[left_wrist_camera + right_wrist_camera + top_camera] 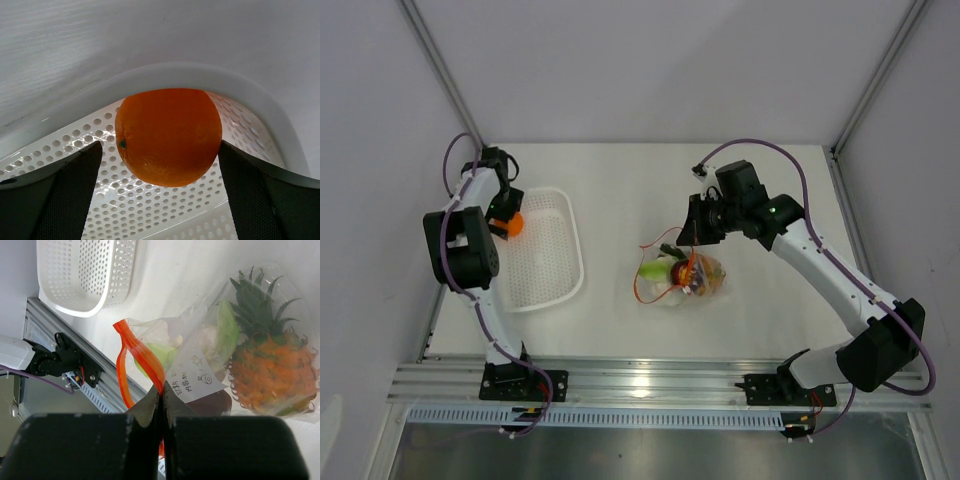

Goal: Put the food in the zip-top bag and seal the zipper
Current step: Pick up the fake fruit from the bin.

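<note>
The round orange fruit (169, 135) sits in the far left corner of the white mesh basket (240, 90). My left gripper (160, 152) is open, one finger on each side of the fruit (514, 224). The clear zip-top bag (200, 340) lies mid-table (700, 280) and holds the pineapple (272, 375), the pale green leafy vegetable (227, 332) and a dark red piece (210, 402). My right gripper (161, 392) is shut on the red-orange zipper (135, 350) at the bag's mouth, which gapes open in a loop.
The basket (555, 285) stands at the table's left side, with the left arm (460, 245) over its left rim. The right arm (820, 260) reaches in from the right. An aluminium rail (650, 375) runs along the near edge.
</note>
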{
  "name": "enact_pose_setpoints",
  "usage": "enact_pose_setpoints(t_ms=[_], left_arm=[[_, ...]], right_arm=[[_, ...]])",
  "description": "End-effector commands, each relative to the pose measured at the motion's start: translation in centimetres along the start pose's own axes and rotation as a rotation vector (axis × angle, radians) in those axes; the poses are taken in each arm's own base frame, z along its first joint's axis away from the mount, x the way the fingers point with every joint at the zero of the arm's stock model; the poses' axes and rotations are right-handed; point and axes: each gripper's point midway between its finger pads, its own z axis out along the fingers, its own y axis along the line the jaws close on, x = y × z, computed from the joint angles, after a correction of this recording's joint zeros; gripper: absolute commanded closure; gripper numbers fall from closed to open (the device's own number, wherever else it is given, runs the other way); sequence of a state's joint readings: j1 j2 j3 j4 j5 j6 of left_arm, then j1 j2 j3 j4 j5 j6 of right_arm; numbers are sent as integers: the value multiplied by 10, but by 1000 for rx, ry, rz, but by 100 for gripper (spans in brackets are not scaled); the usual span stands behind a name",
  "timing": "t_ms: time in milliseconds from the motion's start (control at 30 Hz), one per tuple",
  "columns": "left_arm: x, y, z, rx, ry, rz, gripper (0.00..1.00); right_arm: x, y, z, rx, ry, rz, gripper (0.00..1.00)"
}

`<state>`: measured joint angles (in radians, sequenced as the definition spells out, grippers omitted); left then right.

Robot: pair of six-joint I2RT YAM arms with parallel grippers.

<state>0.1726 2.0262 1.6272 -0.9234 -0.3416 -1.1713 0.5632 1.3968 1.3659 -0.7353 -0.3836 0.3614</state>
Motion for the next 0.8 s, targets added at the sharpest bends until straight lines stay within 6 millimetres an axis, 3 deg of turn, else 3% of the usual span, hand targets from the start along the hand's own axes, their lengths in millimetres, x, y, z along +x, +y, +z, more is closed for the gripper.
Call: enact_pose_setpoints(t_ms=[0, 200, 333, 500, 767], left_arm=[[-6, 2, -3, -8, -8, -29, 3], [-7, 6, -2, -27, -11, -42, 7], [-9, 11, 0, -38, -17, -54, 19], [-10, 15, 0, -28, -18, -54, 46], [13, 19, -13, 61, 40, -27, 99]], right_arm=[[-18, 9, -9, -26, -60, -34, 100], [-19, 9, -14, -18, -73, -30, 100], [-20, 11, -17, -17, -81, -25, 100], [-21, 12, -20, -16, -88, -18, 100], [-23, 8, -22, 14, -88, 8, 100]])
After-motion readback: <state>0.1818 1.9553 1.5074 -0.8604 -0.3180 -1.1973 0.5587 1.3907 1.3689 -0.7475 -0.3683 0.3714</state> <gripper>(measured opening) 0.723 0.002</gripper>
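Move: The orange, the fake fruit left in the white bin, is already between the left hand's open fingers, about 1 cm back and 1 cm below the hand point. The bin's middle lies roughly 8 cm back and 7 cm to the right of that hand, about 2 cm lower. From the right hand, holding the bag's rim, the orange is some 15 cm ahead, 45 cm left and 19 cm below. The left fingers close partway, pinching the orange from both sides, as the hand eases back about 1.5 cm. ##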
